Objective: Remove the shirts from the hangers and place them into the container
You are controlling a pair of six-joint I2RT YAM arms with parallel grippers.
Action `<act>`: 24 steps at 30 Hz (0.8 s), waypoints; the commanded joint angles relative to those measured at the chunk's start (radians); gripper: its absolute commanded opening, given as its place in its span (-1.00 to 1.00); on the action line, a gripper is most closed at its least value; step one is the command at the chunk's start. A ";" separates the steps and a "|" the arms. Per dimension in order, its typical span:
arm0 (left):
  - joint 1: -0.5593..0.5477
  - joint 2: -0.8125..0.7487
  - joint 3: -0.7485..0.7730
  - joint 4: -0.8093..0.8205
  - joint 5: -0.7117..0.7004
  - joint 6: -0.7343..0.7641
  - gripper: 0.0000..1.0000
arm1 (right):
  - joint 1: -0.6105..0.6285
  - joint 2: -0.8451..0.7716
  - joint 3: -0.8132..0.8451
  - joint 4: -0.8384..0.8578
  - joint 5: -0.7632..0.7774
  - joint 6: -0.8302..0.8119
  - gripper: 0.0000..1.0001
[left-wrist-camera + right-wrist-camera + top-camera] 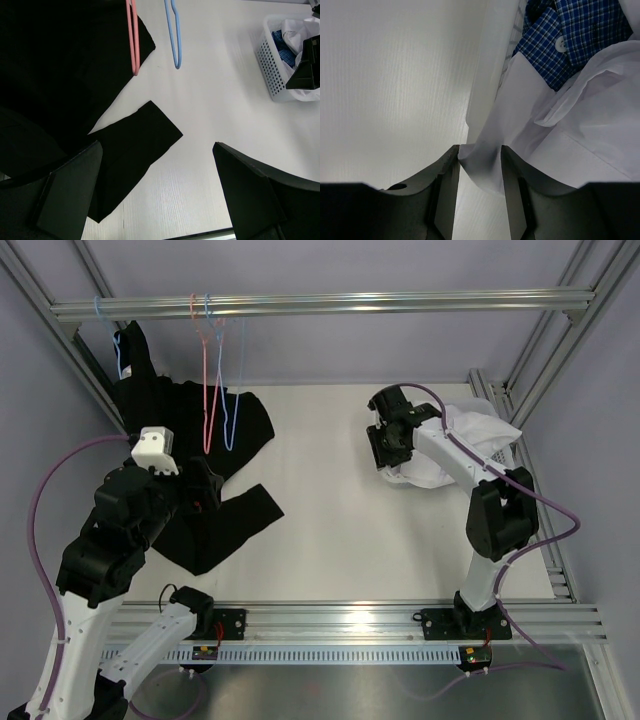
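Observation:
The black shirt (190, 415) hangs by its collar from a light blue hanger (118, 350) on the rail, and its body and a sleeve (135, 145) lie on the table. My left gripper (157, 147) hovers open over that sleeve. Bare pink (134, 40) and light blue (173, 35) hangers dangle from the rail. The white container (272, 70) at the right holds the blue checked shirt (580, 35) and the white shirt (580, 140). My right gripper (480, 150) is at the container's left side, jaws apart, with a loose fold of white shirt lying between its fingers.
An aluminium rail (320, 305) crosses the back and carries the hangers. Frame posts stand at both back corners. A slotted rail (350, 620) runs along the near edge by the arm bases. The white shirt (470, 430) spills over the container's rim towards the table.

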 commanded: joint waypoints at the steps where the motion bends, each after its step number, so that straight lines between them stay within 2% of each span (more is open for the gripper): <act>1: 0.003 -0.009 0.006 0.020 -0.001 -0.004 0.98 | -0.009 -0.062 0.054 -0.027 -0.013 -0.005 -0.09; 7: 0.003 -0.008 0.009 0.021 0.004 -0.002 0.98 | -0.034 -0.073 0.046 -0.023 -0.014 -0.002 -0.19; 9: 0.003 -0.009 0.009 0.020 0.002 -0.002 0.98 | -0.046 -0.075 0.046 -0.020 -0.016 -0.002 -0.31; 10: 0.003 -0.009 0.007 0.021 0.002 -0.002 0.98 | -0.051 -0.075 0.048 -0.020 -0.016 -0.002 -0.39; 11: 0.003 -0.008 0.007 0.021 0.004 -0.002 0.98 | -0.054 -0.071 0.057 -0.020 -0.016 -0.002 -0.62; 14: 0.003 -0.008 0.006 0.020 0.005 -0.002 0.98 | -0.066 -0.049 0.110 -0.031 0.001 -0.003 -1.00; 20: 0.003 -0.006 0.010 0.018 -0.004 0.001 0.98 | -0.083 0.050 0.257 -0.010 0.113 0.017 -1.00; 24: 0.003 -0.017 0.009 0.009 -0.013 0.001 0.98 | -0.118 0.200 0.330 -0.013 0.133 0.057 -1.00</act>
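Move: The white shirt's loose edge drapes over the container's near left corner and lies right at the right hand point, between its half-open fingers. From that hand, the container's middle is about 6 cm ahead, 13 cm right and 5 cm below; the blue shirt's visible patch is roughly 6 cm ahead, 5 cm right and 4 cm below. From the idle left hand, that white edge lies some 40 cm right, 17 cm ahead and 21 cm below. The right fingers shut on the white shirt's draped edge and pinch it, while the hand eases a couple of centimetres up and to the right. Keeping the pinch, it then swings faster forward and on up along the container's left side, ending about 7 cm farther out and 5 cm higher, the fingertips tilting forward some 10 degrees and the hand turning slightly clockwise. ##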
